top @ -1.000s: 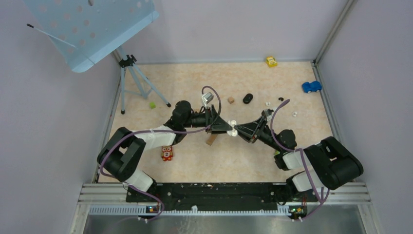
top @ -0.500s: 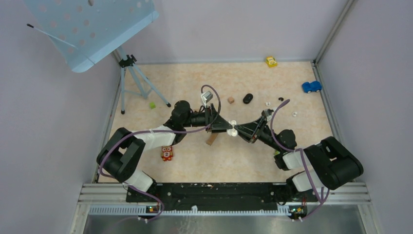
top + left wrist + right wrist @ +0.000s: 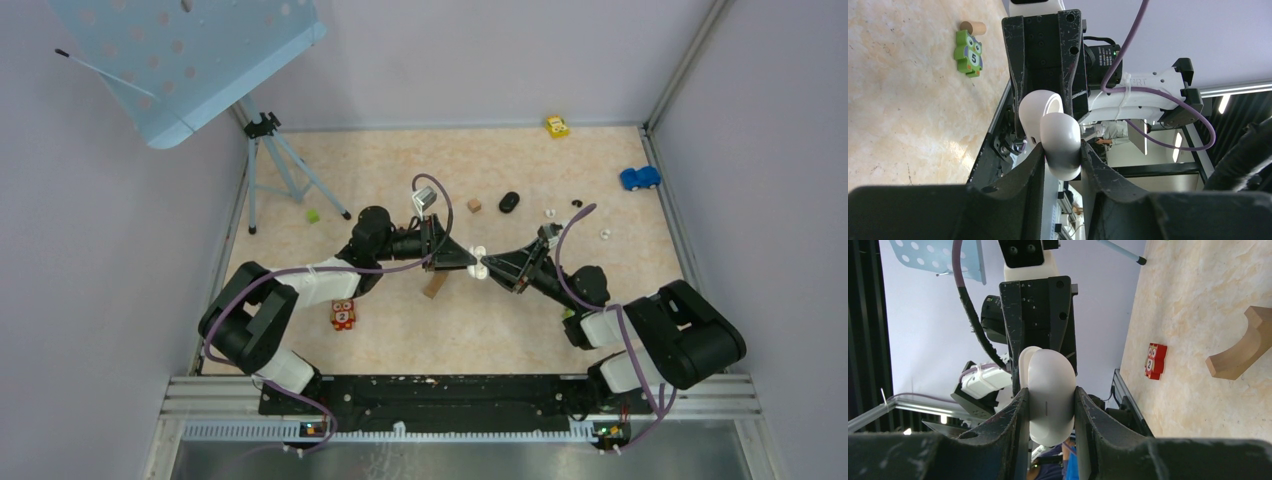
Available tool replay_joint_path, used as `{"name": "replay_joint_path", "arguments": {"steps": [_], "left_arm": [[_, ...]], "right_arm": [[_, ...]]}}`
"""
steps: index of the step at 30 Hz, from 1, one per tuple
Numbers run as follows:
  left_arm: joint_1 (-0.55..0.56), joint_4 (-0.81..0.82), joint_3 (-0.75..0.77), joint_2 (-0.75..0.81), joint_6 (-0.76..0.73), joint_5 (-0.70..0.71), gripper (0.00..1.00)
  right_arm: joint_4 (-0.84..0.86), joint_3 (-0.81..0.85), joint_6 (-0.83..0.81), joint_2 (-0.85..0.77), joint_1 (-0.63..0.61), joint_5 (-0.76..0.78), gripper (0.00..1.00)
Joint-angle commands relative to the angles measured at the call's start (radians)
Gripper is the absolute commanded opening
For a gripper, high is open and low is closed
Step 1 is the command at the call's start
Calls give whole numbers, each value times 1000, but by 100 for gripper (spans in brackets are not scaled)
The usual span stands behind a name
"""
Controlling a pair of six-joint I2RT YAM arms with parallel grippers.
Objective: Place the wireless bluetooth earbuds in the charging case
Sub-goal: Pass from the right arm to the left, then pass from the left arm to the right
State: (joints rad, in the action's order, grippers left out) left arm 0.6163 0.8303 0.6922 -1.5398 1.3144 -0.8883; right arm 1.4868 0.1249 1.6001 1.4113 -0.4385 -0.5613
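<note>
The white charging case (image 3: 480, 264) hangs above the middle of the table, held from both sides. My left gripper (image 3: 473, 260) is shut on one rounded half of the case (image 3: 1060, 152); the other, hollow half (image 3: 1040, 111) shows behind it. My right gripper (image 3: 488, 267) is shut on the case's body (image 3: 1049, 390), its fingers (image 3: 1018, 410) pressed flat on both sides. Tiny white earbuds (image 3: 550, 212) (image 3: 605, 235) and a black one (image 3: 577, 204) lie on the table to the far right of the case.
A wooden arch block (image 3: 434, 287) lies just below the grippers and a red owl block (image 3: 343, 314) to the near left. A black oval object (image 3: 509, 201) and a small wooden cube (image 3: 474, 205) sit behind. A tripod (image 3: 280, 165) stands at left; toy cars (image 3: 639, 178) (image 3: 557, 126) at the back right.
The left gripper's jaws have narrowed onto the case. Both arms have stayed nearly in place, tips together.
</note>
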Motion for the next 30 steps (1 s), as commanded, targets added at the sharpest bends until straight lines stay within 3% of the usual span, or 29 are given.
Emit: {"name": "replay_joint_path", "arguments": {"steps": [1, 5, 11, 14, 15, 17, 21, 25, 30], "left_arm": [[2, 24, 13, 41, -22, 16, 30], [2, 23, 10, 43, -24, 17, 24], [2, -7, 11, 55, -53, 13, 3], [0, -44, 13, 65, -78, 21, 0], [-2, -55, 13, 68, -85, 23, 0], [-11, -75, 12, 75, -97, 23, 0], [-48, -152, 12, 98, -136, 16, 0], [-93, -261, 28, 120, -203, -17, 0], [-120, -379, 73, 125, -312, -105, 0]], "right_arm": [[236, 4, -11, -15, -7, -2, 0], [236, 4, -10, -14, -7, -2, 0], [237, 0, -9, -7, -7, -2, 0], [235, -6, -6, -2, -6, 3, 40], [234, -10, -7, -3, -7, 8, 47], [217, -20, -15, -10, -6, 19, 58], [109, -42, -52, -80, 4, 39, 67], [-224, -38, -151, -267, 40, 24, 68], [-1157, 188, -565, -604, 43, 131, 69]]}}
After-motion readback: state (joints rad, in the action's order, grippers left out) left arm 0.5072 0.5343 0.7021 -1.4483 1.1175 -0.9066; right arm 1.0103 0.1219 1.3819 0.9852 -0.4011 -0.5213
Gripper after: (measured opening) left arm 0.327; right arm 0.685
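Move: The open charging case sits between both grippers' fingertips: its middle is about 1 cm to the right of the left hand and about 1 cm to the left of the right hand, level with both. Counted from the left hand, the curved wooden block lies on the table about 7 cm to the left, 2 cm ahead and 20 cm below; the wooden cube lies some 20 cm ahead, 1 cm to the right, equally low. The left fingers, already on the charging case, firm up their pinch while both arms hold nearly still; then the right fingers open to about twice their gap and let go of the case. The right hand backs off about 2 cm to the right, rising about 1 cm and tilting some 10 degrees, as the left hand carries the case about 4 cm left and forward, sinking a little, towards the space above the curved wooden block. ##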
